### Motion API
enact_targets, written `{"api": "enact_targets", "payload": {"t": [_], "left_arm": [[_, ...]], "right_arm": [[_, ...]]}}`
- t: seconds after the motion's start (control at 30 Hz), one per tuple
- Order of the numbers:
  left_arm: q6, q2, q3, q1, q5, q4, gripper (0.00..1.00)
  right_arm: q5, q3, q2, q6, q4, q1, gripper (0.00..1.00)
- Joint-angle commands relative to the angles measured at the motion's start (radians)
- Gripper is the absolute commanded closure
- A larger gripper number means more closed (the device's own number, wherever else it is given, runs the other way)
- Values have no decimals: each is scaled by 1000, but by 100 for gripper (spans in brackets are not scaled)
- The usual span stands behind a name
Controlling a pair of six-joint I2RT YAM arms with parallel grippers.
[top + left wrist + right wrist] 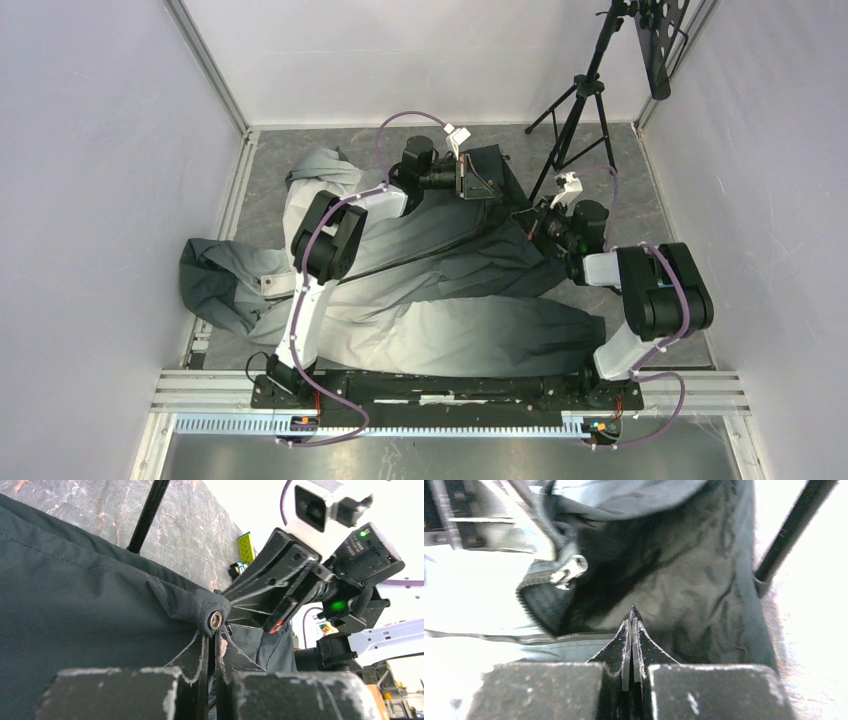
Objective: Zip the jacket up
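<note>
The jacket (450, 310) lies spread on the table, pale grey at the left and shading to black at the far right. My left gripper (497, 183) reaches over its dark far end. In the left wrist view that gripper (216, 641) is shut on a dark fabric edge (75, 590) just below a metal snap (216, 620). My right gripper (527, 222) sits close beside it, to the right. Its fingers (632, 622) are shut over the dark lining (684, 580), with only a tiny dark speck at the tips. The silver zipper pull (569, 571) hangs free up to the left of them.
A black tripod (580, 110) stands at the back right, one leg (794, 525) close to my right gripper. The right arm's wrist (350, 565) crowds the left gripper. A small yellow block (246, 547) lies on the marbled tabletop. Walls enclose three sides, with a metal rail (450, 385) at the near edge.
</note>
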Motion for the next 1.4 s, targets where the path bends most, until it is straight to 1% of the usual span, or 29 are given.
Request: {"api": "enact_targets", "payload": {"t": [0.0, 0.17, 0.27, 0.43, 0.5, 0.67, 0.7, 0.77, 0.8, 0.87, 0.93, 1.1, 1.23, 1.37], "left_arm": [[86, -55, 66, 11, 78, -6, 98], [122, -64, 65, 20, 118, 8, 98], [118, -69, 58, 20, 137, 43, 98], [91, -75, 32, 20, 166, 138, 98], [49, -73, 14, 19, 182, 215, 98], [-119, -44, -6, 21, 222, 454, 98], [-151, -38, -9, 22, 227, 489, 98], [-191, -32, -14, 26, 231, 548, 98], [-202, -29, -16, 26, 230, 559, 98], [-203, -29, -16, 27, 233, 561, 98], [-201, -28, -20, 27, 233, 561, 98], [-178, -27, -28, 27, 229, 535, 98], [-126, -32, -26, 27, 222, 479, 98], [-133, -29, -25, 29, 224, 486, 98]], "right_arm": [[-170, -31, -94, -9, 69, -1, 100], [-258, -15, -139, 22, 5, 0, 100], [-297, -3, -147, 65, 3, -2, 100], [-386, 30, -128, 159, 24, -4, 100], [-409, 57, -101, 196, 16, -8, 100], [-450, 54, -46, 367, 182, -40, 100], [-457, 53, -30, 415, 234, -52, 100], [-487, 37, 10, 542, 399, -70, 100], [-495, 31, 32, 608, 488, -71, 100], [-512, 31, 73, 687, 604, -71, 100], [-517, 35, 98, 732, 669, -71, 100], [-520, 34, 98, 707, 652, -71, 100], [-528, 31, 99, 726, 684, -71, 100], [-528, 34, 108, 729, 688, -71, 100]]}}
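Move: The right fingers are already shut, seemingly on the pin end of the jacket's near zip edge, and the zip slider hangs some 3 cm to their left, 4 cm higher and about 1 cm ahead. The eyelet corner is roughly 2 cm ahead of the right hand, 4 cm left and 6 cm above. From the left hand, which still pinches that corner, the slider lies about 2 cm right, 1 cm back and 1 cm below. The right hand rises some 10 cm, first swinging back and left about 4 cm each, then mostly climbing, and rolls its left side up about 30 degrees while turning some 20 degrees counter-clockwise, so that its shut fingertips close in on the slider with the near zip edge. The left hand keeps its pinch on the eyelet corner and lifts it some 6 cm, drifting a little back, with its fingertips tilting up and turning roughly 10 degrees clockwise. ##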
